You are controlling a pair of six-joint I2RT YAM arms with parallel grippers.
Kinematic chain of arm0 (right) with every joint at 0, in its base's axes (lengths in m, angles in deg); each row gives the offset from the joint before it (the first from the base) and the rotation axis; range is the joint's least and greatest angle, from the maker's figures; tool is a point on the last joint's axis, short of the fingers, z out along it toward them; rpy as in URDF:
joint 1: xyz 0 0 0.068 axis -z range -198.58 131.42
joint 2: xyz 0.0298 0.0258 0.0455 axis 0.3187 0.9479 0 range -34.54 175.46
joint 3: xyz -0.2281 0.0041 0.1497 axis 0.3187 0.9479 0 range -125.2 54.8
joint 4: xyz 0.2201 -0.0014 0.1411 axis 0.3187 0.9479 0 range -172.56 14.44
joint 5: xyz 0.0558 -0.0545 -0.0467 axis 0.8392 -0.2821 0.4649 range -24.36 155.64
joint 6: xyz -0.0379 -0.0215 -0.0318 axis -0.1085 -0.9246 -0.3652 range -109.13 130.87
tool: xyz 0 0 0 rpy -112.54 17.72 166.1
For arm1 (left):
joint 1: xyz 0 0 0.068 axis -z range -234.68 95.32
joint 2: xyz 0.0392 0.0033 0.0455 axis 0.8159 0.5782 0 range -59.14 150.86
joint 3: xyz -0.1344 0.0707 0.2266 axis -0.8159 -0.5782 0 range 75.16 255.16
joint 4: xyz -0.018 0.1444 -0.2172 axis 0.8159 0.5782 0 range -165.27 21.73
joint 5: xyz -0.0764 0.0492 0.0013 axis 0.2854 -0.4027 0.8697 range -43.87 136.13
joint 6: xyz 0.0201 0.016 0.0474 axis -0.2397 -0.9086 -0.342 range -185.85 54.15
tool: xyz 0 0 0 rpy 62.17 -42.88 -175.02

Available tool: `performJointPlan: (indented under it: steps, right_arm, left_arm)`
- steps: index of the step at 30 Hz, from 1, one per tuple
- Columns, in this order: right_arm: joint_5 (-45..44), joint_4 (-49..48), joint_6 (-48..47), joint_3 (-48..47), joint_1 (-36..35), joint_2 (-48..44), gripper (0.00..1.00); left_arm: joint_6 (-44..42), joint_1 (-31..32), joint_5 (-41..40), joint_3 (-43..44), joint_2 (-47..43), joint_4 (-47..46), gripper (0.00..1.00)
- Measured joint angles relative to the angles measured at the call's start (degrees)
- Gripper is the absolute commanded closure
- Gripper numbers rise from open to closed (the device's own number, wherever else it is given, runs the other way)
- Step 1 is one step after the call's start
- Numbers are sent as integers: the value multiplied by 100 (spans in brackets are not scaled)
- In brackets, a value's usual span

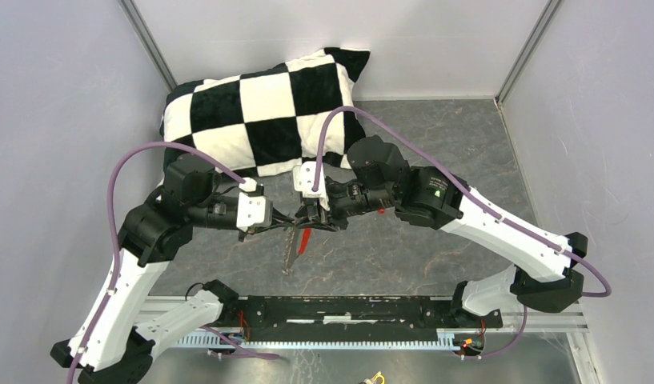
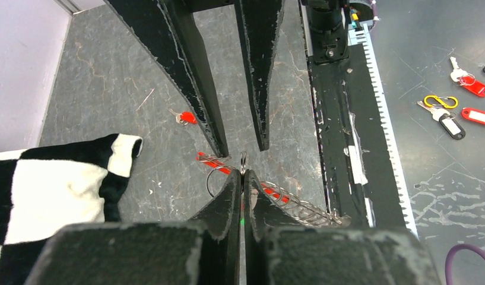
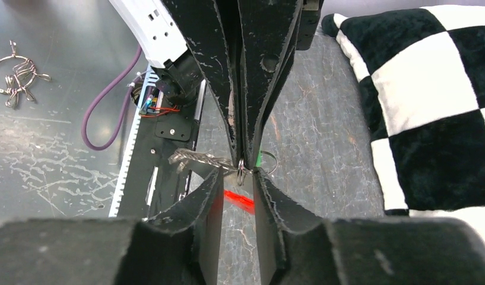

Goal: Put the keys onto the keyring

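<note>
My left gripper (image 2: 243, 173) is shut on the thin metal ring (image 2: 243, 160) of the keyring, held above the table at mid-scene (image 1: 301, 221). The keyring's red fob (image 2: 211, 160) and silvery coiled chain (image 2: 299, 205) hang below it. A sliver of green (image 3: 259, 159), the green key's head, shows at the left fingers. My right gripper (image 3: 236, 176) faces the left one with its jaws apart on either side of the ring (image 3: 242, 172), not touching it. The small red-headed key (image 2: 186, 117) lies on the table beyond.
A black-and-white checkered pillow (image 1: 267, 108) lies at the back. The black mounting rail (image 1: 355, 308) runs along the near edge. Beyond the rail lie other tagged keys (image 2: 472, 87) and a wire ring bundle (image 3: 14, 71). Grey walls close in both sides.
</note>
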Motion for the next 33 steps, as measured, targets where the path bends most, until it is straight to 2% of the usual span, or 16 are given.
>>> performJointPlan:
  steps: [11,12,15,26,33]
  right_arm:
    - [4,-13,0,-98,0,214,76]
    - [7,4,2,-133,0,251,79]
    - [7,66,0,-181,0,306,99]
    - [-127,46,-22,-155,-7,260,99]
    - [-133,-363,20,232,2,-35,100]
  left_arm:
    - [-2,0,17,4,-31,20,98]
    - [-2,0,15,4,-33,35,98]
    - [-4,-2,-4,4,-37,122,98]
    - [-4,-2,13,9,-70,136,98]
    - [-136,0,52,26,-94,-17,97]
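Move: The small wire loop to be gripped sticks out of the left fingertips, about 1 cm to that hand's right. From the right hand it lies about 1 cm left, 1 cm ahead and 1 cm below. The keyring's red strip hangs roughly 2 cm back, 1 cm right and 5 cm below the right hand; its metal coil 4 cm back, 2 cm left, 5 cm below. The red key lies on the table, some 12 cm ahead, 17 cm right, 37 cm below. Right hand eases about 1 cm left and down, pinches the loop the left still holds, then draws up-right slightly. ##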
